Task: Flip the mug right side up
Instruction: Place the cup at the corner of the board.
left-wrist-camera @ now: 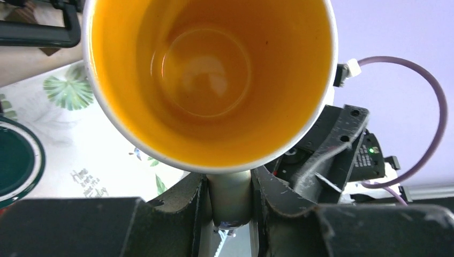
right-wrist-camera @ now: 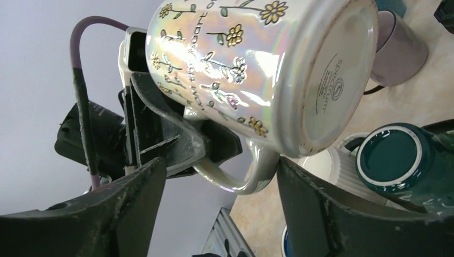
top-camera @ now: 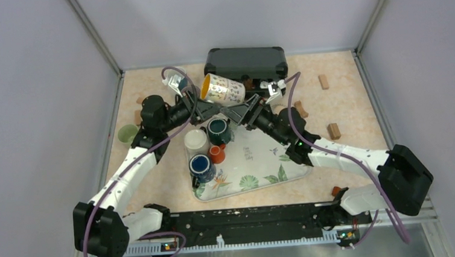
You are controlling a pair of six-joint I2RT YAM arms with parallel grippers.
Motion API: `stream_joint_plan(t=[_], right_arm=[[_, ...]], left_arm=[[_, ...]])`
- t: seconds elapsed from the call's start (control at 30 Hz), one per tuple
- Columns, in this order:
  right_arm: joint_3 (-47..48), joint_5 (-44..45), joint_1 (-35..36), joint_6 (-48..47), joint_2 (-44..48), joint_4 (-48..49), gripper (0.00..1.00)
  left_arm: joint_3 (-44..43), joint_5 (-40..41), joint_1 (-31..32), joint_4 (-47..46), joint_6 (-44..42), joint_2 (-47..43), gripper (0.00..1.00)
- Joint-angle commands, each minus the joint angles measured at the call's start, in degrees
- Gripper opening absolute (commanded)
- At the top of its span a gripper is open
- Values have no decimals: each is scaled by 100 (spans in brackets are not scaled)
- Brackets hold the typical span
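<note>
A pearly floral mug (top-camera: 222, 88) with a yellow inside hangs above the table's far middle, tipped on its side, mouth to the left. In the left wrist view my left gripper (left-wrist-camera: 229, 198) is shut on the handle of the mug (left-wrist-camera: 211, 80), just under the rim. From the right wrist, the mug (right-wrist-camera: 257, 64) shows its base, handle hanging down. My right gripper (right-wrist-camera: 219, 171) is open, its fingers (right-wrist-camera: 316, 209) standing wide on either side of the handle and apart from it. From above, the left gripper (top-camera: 207, 110) and right gripper (top-camera: 243, 111) meet under the mug.
A leaf-print tray (top-camera: 258, 174) carries a white ribbed cup (top-camera: 196, 141), a dark green mug (top-camera: 218, 131), a small orange cup (top-camera: 217, 154) and a blue mug (top-camera: 202, 166). A black case (top-camera: 246, 62) sits behind. A pale green cup (top-camera: 127, 133) and wooden blocks (top-camera: 333, 131) lie around.
</note>
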State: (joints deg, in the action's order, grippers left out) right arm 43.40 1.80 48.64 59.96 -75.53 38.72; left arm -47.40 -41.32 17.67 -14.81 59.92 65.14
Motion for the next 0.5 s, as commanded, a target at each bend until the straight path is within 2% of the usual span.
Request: stream_joint_plan(t=[0.0,0.23,0.47], right_arm=[[-65,-37,38,-285,391,-15,79],[-107,-40,40,-554,692,-419,97],[-279,-13,40,-771,1142,-860,99]], left_arm=[[-516,299,-22,-399,-465,-111,0],[-785,604,-27,134,-919,-109,0],[-1158,855,-27,710,-1313,-75,0]])
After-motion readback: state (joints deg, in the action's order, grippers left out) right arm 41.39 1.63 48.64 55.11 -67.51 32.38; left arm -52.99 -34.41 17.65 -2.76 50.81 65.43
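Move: My left hand holds the yellow-lined mug by its handle, bound for the board's far left corner, roughly 43 cm ahead and 44 cm to its left, 30 cm lower. From that hand, the dark green mug lies about 5 cm ahead and 1 cm left, the white mug 1 cm ahead and 9 cm left, both some 26 cm below. From my right hand, the yellow-lined mug's middle is about 7 cm ahead and 2 cm left, roughly level. I open my right fingers the rest of the way around the mug's handle and draw that hand off to the right and back, about 3 cm, rising slightly. My left hand keeps its pinch on the handle and carries the mug some 2 cm forward and left, dipping a little, while rolling its left side up and swinging counter-clockwise, about 10 degrees in all. ##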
